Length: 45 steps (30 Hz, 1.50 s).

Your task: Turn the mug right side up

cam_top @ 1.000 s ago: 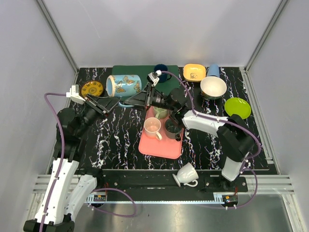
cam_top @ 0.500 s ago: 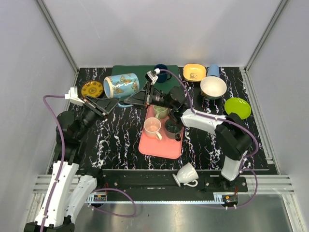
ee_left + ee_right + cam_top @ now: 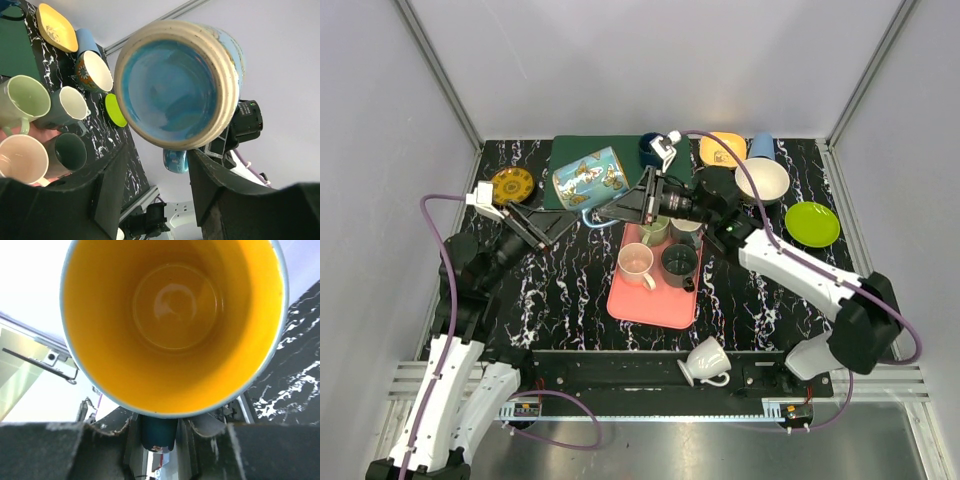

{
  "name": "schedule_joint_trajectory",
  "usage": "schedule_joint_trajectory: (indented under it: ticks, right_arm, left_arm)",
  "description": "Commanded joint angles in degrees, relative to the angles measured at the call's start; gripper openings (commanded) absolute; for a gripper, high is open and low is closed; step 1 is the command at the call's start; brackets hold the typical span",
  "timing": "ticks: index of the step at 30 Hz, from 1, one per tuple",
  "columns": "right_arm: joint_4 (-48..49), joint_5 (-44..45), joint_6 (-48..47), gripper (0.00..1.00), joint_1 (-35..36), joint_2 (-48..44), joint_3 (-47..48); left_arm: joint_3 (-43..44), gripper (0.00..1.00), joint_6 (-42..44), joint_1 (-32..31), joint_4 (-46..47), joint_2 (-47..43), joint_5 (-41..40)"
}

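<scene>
The mug (image 3: 586, 176), light blue with butterflies, hangs tilted on its side above the table's back left. Its yellow inside (image 3: 172, 315) faces the right wrist camera, and its cream-ringed blue base (image 3: 177, 82) faces the left one. My right gripper (image 3: 612, 209) is shut on the mug's light blue handle (image 3: 157, 432), which sits between its fingers. My left gripper (image 3: 546, 226) stands open just left of the mug, holding nothing. In the left wrist view the handle (image 3: 175, 161) shows beyond the spread jaws.
A red tray (image 3: 650, 305) holds a pink mug (image 3: 636, 262), a dark mug (image 3: 678, 262) and two more behind. A white cup (image 3: 705, 361) lies at the front edge. At the back are a yellow saucer (image 3: 511, 185), green mat (image 3: 620, 150), bowls (image 3: 763, 180) and lime plate (image 3: 812, 223).
My right gripper closed on the mug's handle and carried the mug slightly to the right, turning it a little. My left gripper's jaws spread and it sits clear of the mug.
</scene>
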Motion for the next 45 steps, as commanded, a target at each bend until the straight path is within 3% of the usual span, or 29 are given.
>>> schedule_joint_trajectory:
  ticks: [1, 5, 7, 12, 18, 24, 45]
  right_arm:
    - [-10.93, -1.01, -11.21, 0.00, -0.09, -9.09, 1.98]
    - [-34.43, 7.92, -29.20, 0.00, -0.18, -17.42, 6.12]
    - [-45.31, 10.58, -33.28, 0.00, 0.00, -19.02, 8.57]
    - [-60.19, 18.15, -41.28, 0.00, 0.09, -24.12, 8.50]
    - [-71.54, 28.25, -47.09, 0.00, 3.50, -27.73, 4.20]
    - [-75.79, 39.50, -47.80, 0.00, 12.04, -27.03, -0.63]
    - [-63.49, 40.39, -43.67, 0.00, 13.80, -21.14, -15.49]
  left_arm:
    - [0.35, 0.54, 2.72, 0.57, -0.15, 0.13, -2.30]
    - [1.23, 0.56, 6.51, 0.57, -5.17, -1.97, -4.58]
    - [1.15, 0.56, 8.00, 0.57, -7.36, -2.59, -5.20]
    - [-0.26, 0.56, 8.89, 0.57, -9.22, -4.09, -6.96]
    - [-0.88, 0.56, 10.65, 0.57, -12.56, -4.53, -10.56]
    - [-1.31, 0.56, 11.53, 0.57, -14.67, -4.44, -12.58]
    - [-8.61, 0.56, 10.91, 0.57, -15.02, -6.90, -12.50]
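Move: The right hand, gripping the blue mug's handle, has the tray's free near-right corner about 6 cm back, 13 to its right and some 33 below. Counted from that hand, the peach mug stands 1 cm ahead and 4 right, the dark mug 1 ahead and 15 right, both about 31 below. From the left hand the corner lies roughly 5 cm back, 19 right and 31 down. Right hand lowers the handle-held blue mug about 26 cm, rightward over the tray, rolling 70 degrees; left sinks. ##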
